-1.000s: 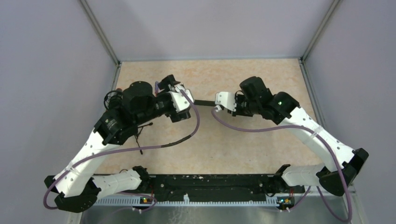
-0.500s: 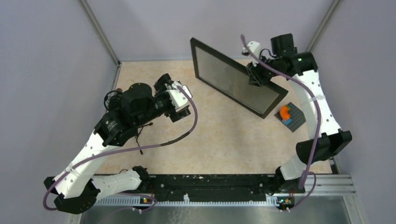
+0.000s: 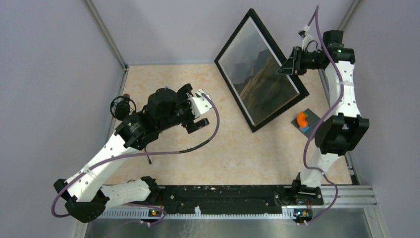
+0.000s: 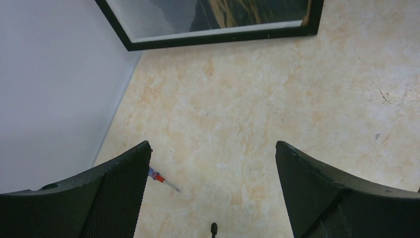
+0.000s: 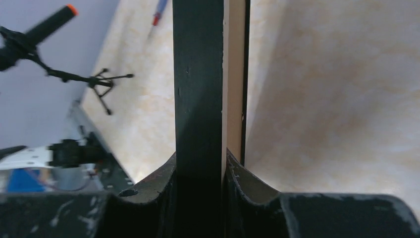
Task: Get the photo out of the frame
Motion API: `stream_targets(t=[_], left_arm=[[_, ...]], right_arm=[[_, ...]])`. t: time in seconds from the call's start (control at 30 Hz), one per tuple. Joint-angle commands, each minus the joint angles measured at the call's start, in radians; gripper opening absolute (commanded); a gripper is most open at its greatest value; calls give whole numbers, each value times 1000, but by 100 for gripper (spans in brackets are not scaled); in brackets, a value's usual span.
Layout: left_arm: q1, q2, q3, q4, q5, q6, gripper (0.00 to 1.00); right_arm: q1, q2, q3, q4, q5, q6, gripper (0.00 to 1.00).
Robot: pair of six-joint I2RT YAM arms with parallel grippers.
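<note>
The frame point(image 3: 280, 112), black-bordered and large, stands tilted at the back right, its front turned up towards the overhead camera. The photo point(image 3: 260, 74) of grey mountains and brown-green hills sits inside it. My right gripper point(image 3: 293, 63) is shut on the frame's right-hand edge. The right wrist view shows the black border point(image 5: 198, 74) edge-on between my fingers point(image 5: 247, 183), with brown backing point(image 5: 234, 74) beside it. My left gripper point(image 3: 200, 113) hovers open over the table left of the frame, holding nothing. Its wrist view shows the frame's lower edge point(image 4: 218, 37) ahead and a strip of the photo point(image 4: 237, 10).
A grey plate with an orange and blue block point(image 3: 303, 120) lies at the right, near the frame's lower corner. A small purple-and-red screwdriver point(image 4: 162, 179) lies towards the back wall, left of the frame. A mini tripod point(image 3: 121, 105) stands at the left edge. Walls close in on three sides.
The right arm has lifted and turned the frame, so the picture now faces the overhead camera. The left arm has shifted a little to the right, still open.
</note>
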Motion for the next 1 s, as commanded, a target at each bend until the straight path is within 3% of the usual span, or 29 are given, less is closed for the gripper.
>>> stream_targets(t=[0.0,0.07,0.13,0.3,0.4,0.67,0.8,0.97], left_arm=[[5,12,-24,40,5,-28,97],[7,17,-32,46,3,-32,97],[13,22,-35,45,3,-34,97],[23,14,-87,49,5,-44,98],[28,14,-130,52,34,-50,99],[40,51,-214,87,53,-63,98],[51,62,-247,108,53,-76,98],[72,63,-315,175,57,-101,98]], right_arm=[[-14,15,-54,163,-386,239,0],[-14,-18,-165,261,-424,309,0],[-14,-82,-350,473,-446,475,0],[-15,-263,-923,1594,-411,1259,0],[-9,-276,-1083,1907,-370,1488,0],[7,-259,-1370,1950,-310,1390,0],[17,-275,-1369,1650,-293,1126,0],[59,-311,-1432,1538,-215,1014,0]])
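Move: The right gripper already holds the tilted frame by its right edge. The frame's middle is about 12 cm left, 3 cm ahead and 8 cm below, and the open table spot it goes to lies some 19 cm left, 4 cm back and 30 cm down. The keypad is about 8 cm back and 13 cm to the right. From the left gripper, the frame's middle is roughly 20 cm ahead, 28 cm right and 10 cm lower. Swing the gripped frame down towards the middle of the table: lower the right hand some 17 cm while drawing it back about 8 cm and a little left, rolling the wrist nearly 50 degrees to bring the frame close to level, its hold kept. Meanwhile sink the open left gripper about 12 cm, tipping it down slightly, beside the frame's left edge. ##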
